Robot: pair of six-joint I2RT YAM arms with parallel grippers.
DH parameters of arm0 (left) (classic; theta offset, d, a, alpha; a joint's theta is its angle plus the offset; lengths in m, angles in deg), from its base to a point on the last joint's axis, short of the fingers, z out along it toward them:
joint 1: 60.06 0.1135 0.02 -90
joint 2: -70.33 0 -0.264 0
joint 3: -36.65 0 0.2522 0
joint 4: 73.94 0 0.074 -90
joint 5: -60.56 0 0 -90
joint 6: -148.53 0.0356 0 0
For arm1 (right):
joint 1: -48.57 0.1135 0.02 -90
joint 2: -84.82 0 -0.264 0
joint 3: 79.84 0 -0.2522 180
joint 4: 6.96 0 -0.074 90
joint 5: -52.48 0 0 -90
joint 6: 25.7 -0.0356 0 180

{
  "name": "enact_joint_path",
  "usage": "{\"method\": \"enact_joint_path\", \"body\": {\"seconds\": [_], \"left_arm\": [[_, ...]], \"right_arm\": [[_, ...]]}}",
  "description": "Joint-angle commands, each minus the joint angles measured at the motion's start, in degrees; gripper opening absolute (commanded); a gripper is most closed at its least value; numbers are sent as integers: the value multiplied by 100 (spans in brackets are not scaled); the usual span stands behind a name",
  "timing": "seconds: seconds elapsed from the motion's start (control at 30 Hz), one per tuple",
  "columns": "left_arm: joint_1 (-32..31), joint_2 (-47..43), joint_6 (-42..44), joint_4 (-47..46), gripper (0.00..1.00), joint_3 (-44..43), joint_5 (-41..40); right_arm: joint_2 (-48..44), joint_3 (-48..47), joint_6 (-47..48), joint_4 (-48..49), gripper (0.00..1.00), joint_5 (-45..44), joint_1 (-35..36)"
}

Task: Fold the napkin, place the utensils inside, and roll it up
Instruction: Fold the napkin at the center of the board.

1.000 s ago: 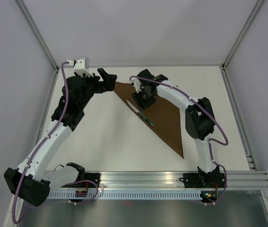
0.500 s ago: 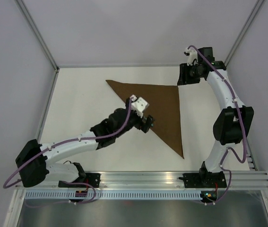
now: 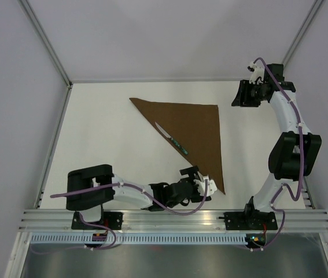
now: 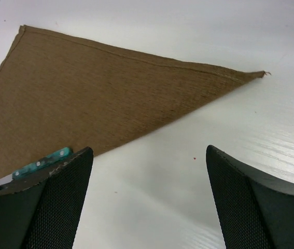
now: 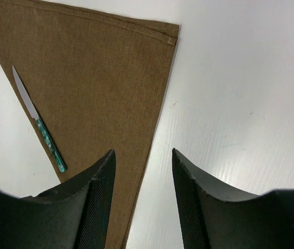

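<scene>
The brown napkin (image 3: 195,130) lies flat as a triangle, one corner at the back left, one at the back right, its tip toward the front. The knife (image 3: 172,139), silver blade and teal handle, rests along the napkin's slanted left edge. My left gripper (image 3: 197,176) hovers low just left of the napkin's front tip, open and empty. In the left wrist view the napkin (image 4: 95,93) lies ahead and the knife handle (image 4: 43,162) peeks past the left finger. My right gripper (image 3: 240,95) hangs open beside the back right corner, above the napkin's (image 5: 95,78) right edge, with the knife (image 5: 39,124) to its left.
The white table (image 3: 106,145) is bordered by a raised metal frame (image 3: 175,217) at the front and rails at the sides. The left arm lies low along the front edge. The right arm stands tall along the right side.
The left arm swept from the back left down to the napkin's front tip. The right arm lifted off the knife and moved to the back right corner. The knife stayed on the napkin.
</scene>
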Motion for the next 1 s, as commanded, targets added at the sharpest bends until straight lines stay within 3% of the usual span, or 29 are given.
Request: {"method": "enact_joint_path", "body": {"seconds": [0.0, 0.13, 0.4, 0.57, 0.97], "left_arm": [[-250, 368, 414, -1015, 93, -221, -232], [-505, 991, 713, -1131, 92, -553, -416], [-690, 1361, 608, -841, 83, -1002, -83], [-769, 1537, 441, -569, 69, -1222, 154], [-822, 2082, 546, -727, 67, -1521, 93]], "right_arm": [[-80, -3, -86, 222, 53, 145, 4], [-98, -3, -86, 257, 52, 144, -14], [-89, 6, -262, 283, 51, 162, -14], [-89, 6, -288, 283, 50, 162, -14], [-124, 41, -297, 292, 50, 145, -23]]}}
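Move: The napkin's near corner, the pointed tip closest to the robot, lies about 12 cm to the right of the left hand, 4 cm back and some 7 cm below. The knife lies on the napkin, its middle roughly 20 cm ahead of that hand and 12 cm to its left; the metal rail runs about 12 cm straight back. From the right hand, the corner is some 34 cm back, 8 cm left and 16 cm below. Towards the napkin's near corner the left hand swings right and back, some 10 cm over the table, and sinks about 5 cm in two stages, with a nearly level stretch between. It turns about 10 degrees clockwise so its fingers point more to the right, and they narrow from nearly wide open to about two-thirds, with the corner still free ahead of them. ##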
